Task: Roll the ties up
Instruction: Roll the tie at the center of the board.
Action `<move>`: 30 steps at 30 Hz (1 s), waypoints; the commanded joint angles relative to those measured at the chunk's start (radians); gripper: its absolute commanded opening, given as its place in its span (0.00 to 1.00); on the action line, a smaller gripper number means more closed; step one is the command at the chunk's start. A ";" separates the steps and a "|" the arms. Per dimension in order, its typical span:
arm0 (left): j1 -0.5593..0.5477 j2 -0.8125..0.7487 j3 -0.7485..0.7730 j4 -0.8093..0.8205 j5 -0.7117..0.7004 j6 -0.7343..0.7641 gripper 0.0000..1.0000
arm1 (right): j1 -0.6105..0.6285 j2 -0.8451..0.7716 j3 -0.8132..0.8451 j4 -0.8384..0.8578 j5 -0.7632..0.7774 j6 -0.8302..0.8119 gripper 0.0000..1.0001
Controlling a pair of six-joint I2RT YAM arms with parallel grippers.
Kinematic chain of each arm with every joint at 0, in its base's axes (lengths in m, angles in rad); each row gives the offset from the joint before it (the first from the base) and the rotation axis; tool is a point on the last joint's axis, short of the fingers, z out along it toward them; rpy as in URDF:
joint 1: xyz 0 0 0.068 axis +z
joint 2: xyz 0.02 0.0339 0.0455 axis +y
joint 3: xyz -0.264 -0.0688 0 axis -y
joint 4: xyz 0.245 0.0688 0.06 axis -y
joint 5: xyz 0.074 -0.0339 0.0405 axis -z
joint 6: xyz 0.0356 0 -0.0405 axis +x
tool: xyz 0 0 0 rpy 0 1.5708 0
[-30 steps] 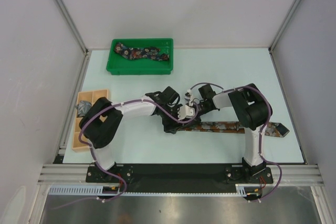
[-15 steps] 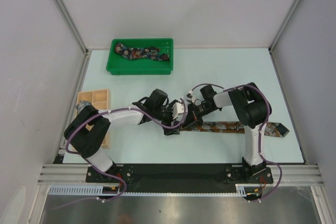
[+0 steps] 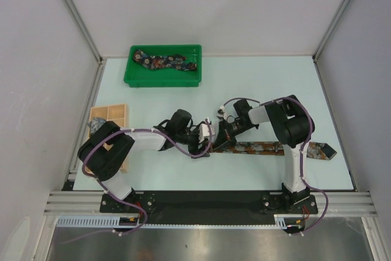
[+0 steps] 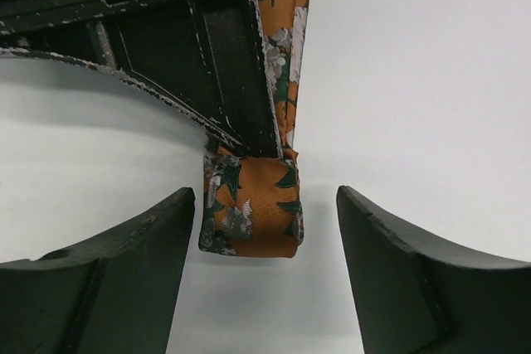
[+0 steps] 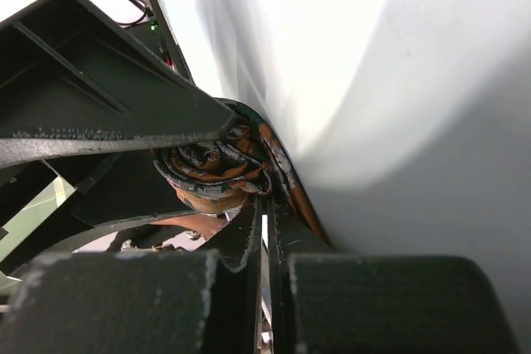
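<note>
A rust-brown tie lies flat along the table's near right, its pointed end at the far right. Its left end is wound into a small roll. My right gripper is shut on that roll, which sits at its fingertips. My left gripper stands open, with a finger on either side of the roll and neither touching it. In the top view the left gripper faces the right one from the left. A dark navy tie lies in the green tray.
The tan wooden compartment box sits at the left table edge, partly behind my left arm, with a grey-blue tie inside it. White walls and metal posts close in the table on three sides.
My left arm has swung its elbow out to the left and down, and its gripper has drawn slightly left of the roll. The right arm and the tie have hardly moved.
</note>
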 commanded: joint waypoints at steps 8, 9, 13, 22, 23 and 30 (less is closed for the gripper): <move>-0.044 0.036 0.078 -0.074 -0.044 0.046 0.36 | -0.023 0.019 -0.006 -0.060 0.181 -0.085 0.00; -0.052 0.034 0.089 -0.111 -0.071 0.069 0.36 | -0.023 0.011 -0.006 -0.066 0.181 -0.090 0.00; -0.078 0.077 0.206 -0.288 -0.110 0.071 0.32 | -0.024 -0.027 -0.009 -0.084 0.172 -0.103 0.02; -0.147 0.218 0.382 -0.449 -0.303 0.031 0.30 | -0.145 -0.150 -0.003 -0.265 0.122 -0.221 0.44; -0.153 0.226 0.393 -0.470 -0.323 0.026 0.29 | -0.153 -0.156 -0.005 -0.282 0.114 -0.226 0.44; -0.173 0.258 0.456 -0.558 -0.378 0.040 0.29 | -0.161 -0.141 -0.044 -0.164 0.014 -0.122 0.44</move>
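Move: The roll sits just inside the left gripper's open fingertips, about 1 cm to the right of that hand and 1 cm below it, level fore and aft. From the right hand the roll is about 2 cm to the left and 1 cm back, at the same height. The flat strip still to be rolled stretches away to the right; its middle is roughly 21 cm right of the left hand, straight in line and some 3 cm below it. Pinch the roll by its two side edges with the left gripper, then carry it about 4 cm to the right along the flat strip, tipping the wrist some 20 degrees so the fingers point more steeply down. Let the right gripper wait shut at the roll's right edge, then open it partway and back it off about 6 cm to the right, with a little forward and up, clear of the roll. ##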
